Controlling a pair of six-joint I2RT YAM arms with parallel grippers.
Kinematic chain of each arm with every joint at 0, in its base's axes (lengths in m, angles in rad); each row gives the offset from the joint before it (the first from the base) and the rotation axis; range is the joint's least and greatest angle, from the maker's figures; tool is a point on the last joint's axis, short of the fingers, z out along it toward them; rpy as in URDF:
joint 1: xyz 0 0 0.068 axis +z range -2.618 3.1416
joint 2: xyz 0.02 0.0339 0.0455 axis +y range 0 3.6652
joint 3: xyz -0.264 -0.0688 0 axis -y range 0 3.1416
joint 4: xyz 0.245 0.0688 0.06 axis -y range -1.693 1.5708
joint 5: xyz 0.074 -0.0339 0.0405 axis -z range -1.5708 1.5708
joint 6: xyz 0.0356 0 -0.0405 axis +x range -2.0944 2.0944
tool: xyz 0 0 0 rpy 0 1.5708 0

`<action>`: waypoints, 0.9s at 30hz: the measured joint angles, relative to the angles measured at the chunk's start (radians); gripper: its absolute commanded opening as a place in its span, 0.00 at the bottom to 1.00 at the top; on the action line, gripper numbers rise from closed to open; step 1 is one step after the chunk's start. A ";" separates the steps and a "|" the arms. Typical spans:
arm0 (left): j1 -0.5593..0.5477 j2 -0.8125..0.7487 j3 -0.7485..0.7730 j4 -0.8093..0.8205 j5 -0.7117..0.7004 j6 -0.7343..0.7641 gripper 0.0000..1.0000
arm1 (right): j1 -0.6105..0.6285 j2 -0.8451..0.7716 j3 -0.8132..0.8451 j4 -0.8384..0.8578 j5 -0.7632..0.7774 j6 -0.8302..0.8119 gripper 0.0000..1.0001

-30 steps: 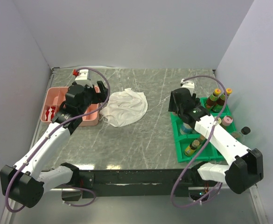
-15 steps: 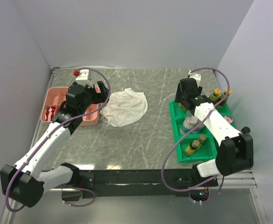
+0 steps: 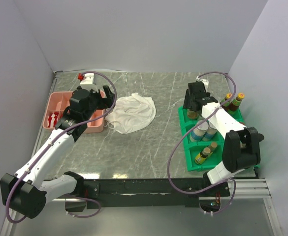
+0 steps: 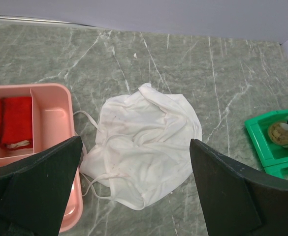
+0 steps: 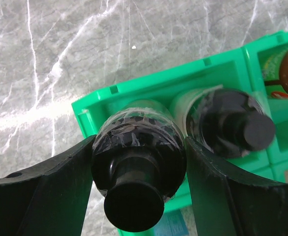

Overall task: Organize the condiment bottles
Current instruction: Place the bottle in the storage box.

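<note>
My right gripper [image 5: 139, 147] is shut on a dark sauce bottle [image 5: 138, 162] with a black cap, both fingers pressed to its sides. The bottle stands upright in the far-left compartment of the green tray [image 5: 148, 83]. A second dark, black-capped bottle [image 5: 230, 123] stands right beside it. In the top view the right gripper [image 3: 193, 105] hides most of both. Two blue-labelled clear bottles [image 3: 203, 130], an amber bottle [image 3: 203, 155] and yellow-capped bottles [image 3: 233, 102] also stand in the green tray [image 3: 185, 140]. My left gripper [image 4: 135, 142] [image 3: 107, 100] hangs open above the table.
A crumpled white cloth [image 3: 131, 113] [image 4: 144, 142] lies mid-table under the left gripper. The pink tray [image 3: 60, 102] [image 4: 50, 98] at the left holds a red item [image 4: 13, 120]. A red-capped white object [image 3: 84, 77] sits on the left arm's wrist. Walls close in on three sides.
My right arm has swung toward the far end of the green tray, uncovering the bottles in the middle compartments. The left arm has not moved.
</note>
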 measured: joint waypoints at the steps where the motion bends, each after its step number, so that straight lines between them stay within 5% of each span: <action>1: 0.000 0.000 0.000 0.000 0.000 0.000 0.97 | -0.001 0.011 0.006 0.000 0.000 0.000 0.59; 15: -0.003 0.000 0.000 0.000 -0.001 0.000 0.97 | -0.012 0.091 0.042 -0.004 -0.003 0.013 0.76; 23: -0.003 0.000 0.000 0.000 -0.001 0.000 0.97 | -0.014 0.090 0.081 -0.017 0.005 0.023 1.00; 27: -0.003 0.000 0.000 0.000 -0.001 0.000 0.97 | -0.015 0.067 0.088 -0.038 -0.001 0.030 1.00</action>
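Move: The right hand already holds the bottle upright over the green storage box's far-left compartment, whose middle is straight below, roughly 8 cm down. Another black-capped bottle stands about 6 cm to the right and 1 cm ahead; the nearer blue-labelled jar is some 9 cm back and 4 cm right. From the left hand, that compartment lies about 40 cm right, 4 cm ahead and 23 cm below. Right hand lowers the held bottle about 2 cm, edging forward, then opens fully and rises some 2 cm. ##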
